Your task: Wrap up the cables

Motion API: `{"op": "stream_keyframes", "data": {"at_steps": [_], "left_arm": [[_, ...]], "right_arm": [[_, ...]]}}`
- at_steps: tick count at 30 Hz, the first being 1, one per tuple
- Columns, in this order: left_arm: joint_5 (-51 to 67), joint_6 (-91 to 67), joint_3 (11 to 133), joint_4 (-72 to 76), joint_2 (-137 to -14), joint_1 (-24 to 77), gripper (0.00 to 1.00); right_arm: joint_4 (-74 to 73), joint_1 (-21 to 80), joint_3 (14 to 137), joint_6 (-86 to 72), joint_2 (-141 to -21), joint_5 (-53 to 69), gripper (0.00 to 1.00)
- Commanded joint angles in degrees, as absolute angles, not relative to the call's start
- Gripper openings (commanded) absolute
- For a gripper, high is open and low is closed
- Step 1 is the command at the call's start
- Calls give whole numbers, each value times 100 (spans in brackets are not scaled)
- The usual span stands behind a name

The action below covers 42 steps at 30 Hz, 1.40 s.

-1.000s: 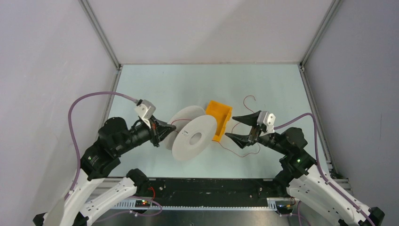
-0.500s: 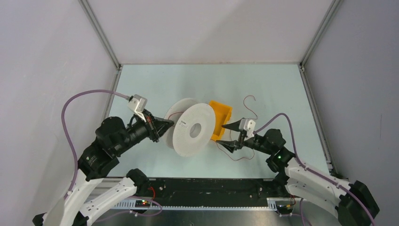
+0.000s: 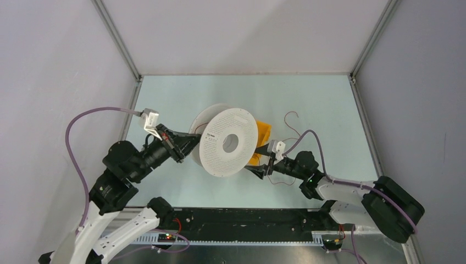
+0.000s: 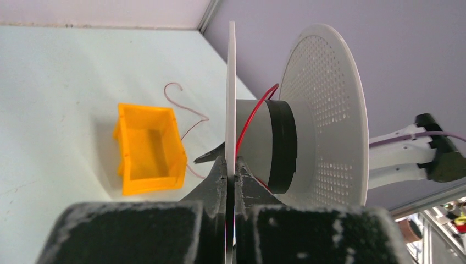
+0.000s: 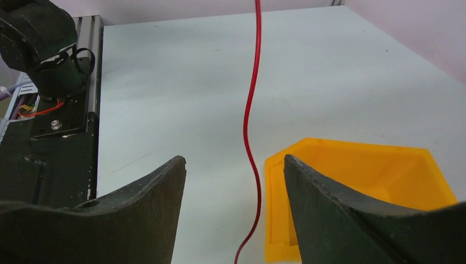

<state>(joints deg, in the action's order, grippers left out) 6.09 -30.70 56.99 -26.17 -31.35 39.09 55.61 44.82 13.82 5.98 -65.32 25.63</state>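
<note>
The white perforated spool (image 3: 228,142) is held up off the table, tilted with one flange facing the top camera. My left gripper (image 3: 192,144) is shut on the rim of its other flange, which shows edge-on between the fingers (image 4: 231,162). A thin red cable (image 4: 250,118) runs from the spool's hub down to the table, where it ends in a loose loop (image 3: 291,117). My right gripper (image 3: 259,166) sits low under the spool's right edge, open. In the right wrist view the cable (image 5: 251,126) hangs between its fingers (image 5: 233,159), touching neither.
A small orange bin (image 3: 265,131) stands on the table just behind the spool, close to my right gripper (image 5: 351,181). Lilac arm cables arch over both arms. The frame posts and grey walls close in the table on three sides.
My left arm has swung the spool up so its flange faces the camera more. My right arm has dropped low and moved left, under the spool's edge, still open.
</note>
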Motion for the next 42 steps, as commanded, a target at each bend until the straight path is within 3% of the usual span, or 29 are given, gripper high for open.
{"op": "stream_keyframes", "data": {"at_steps": [1, 4, 9, 17, 25, 30, 35, 39, 42], "left_arm": [[515, -3590, 5574, -1380, -3012, 3894, 0], [407, -3678, 5539, -1264, -3032, 3886, 0], [164, -3823, 5579, -1036, -3115, 3886, 0], [-701, -4607, 5267, 217, -3060, 3487, 0], [-375, -5528, 4875, 882, -3106, 3042, 0], [-455, -5697, 4659, 1007, -3074, 2873, 0], [-963, -5629, 4460, 1049, -3034, 2634, 0], [-2047, -5045, 4263, 1123, -2924, 2593, 0], [-2471, -4479, 4203, 1205, -3021, 2593, 0]], "right_arm": [[6493, 4548, 1384, 383, -6861, 2539, 69], [6535, 4584, 1373, 277, -7067, 2455, 65], [6605, 4633, 1261, 36, -7138, 2137, 38], [6564, 4965, 894, -122, -7112, 1490, 20], [7495, 5283, 980, -411, -8309, 1463, 29], [8458, 5401, 997, -747, -9166, 1538, 17], [8452, 5887, 912, -820, -9075, 1073, 7], [7502, 6651, 1151, -576, -8465, 330, 1], [5561, 7359, 1910, -80, -7934, -369, 0]]}}
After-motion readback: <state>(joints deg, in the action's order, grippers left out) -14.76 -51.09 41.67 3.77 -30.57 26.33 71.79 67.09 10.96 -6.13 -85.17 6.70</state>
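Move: The right hand's open fingers already straddle the red cable, which crosses about 1 cm ahead and 1 cm to the left of it. The orange box sits some 9 cm ahead, level sideways and about 15 cm below, and the held spool's middle is roughly 10 cm left, 2 cm ahead and 21 cm above. The left hand keeps the spool by a flange, its middle about 3 cm ahead, 6 cm right and 2 cm above; the stretch of cable lies some 16 cm right of that hand, 2 cm ahead and 19 cm below. The right hand sinks about 10 cm beside the box while its fingers close and end up pinching the red cable, tips down some 15 degrees, then draws the cable back and left, rising a little, away from the box. Meanwhile the left hand, still gripping the flange, carries the spool some 9 cm forward and 7 cm left, rising and then sinking again, rolling its left side down and swinging counter-clockwise about 30 degrees each. ##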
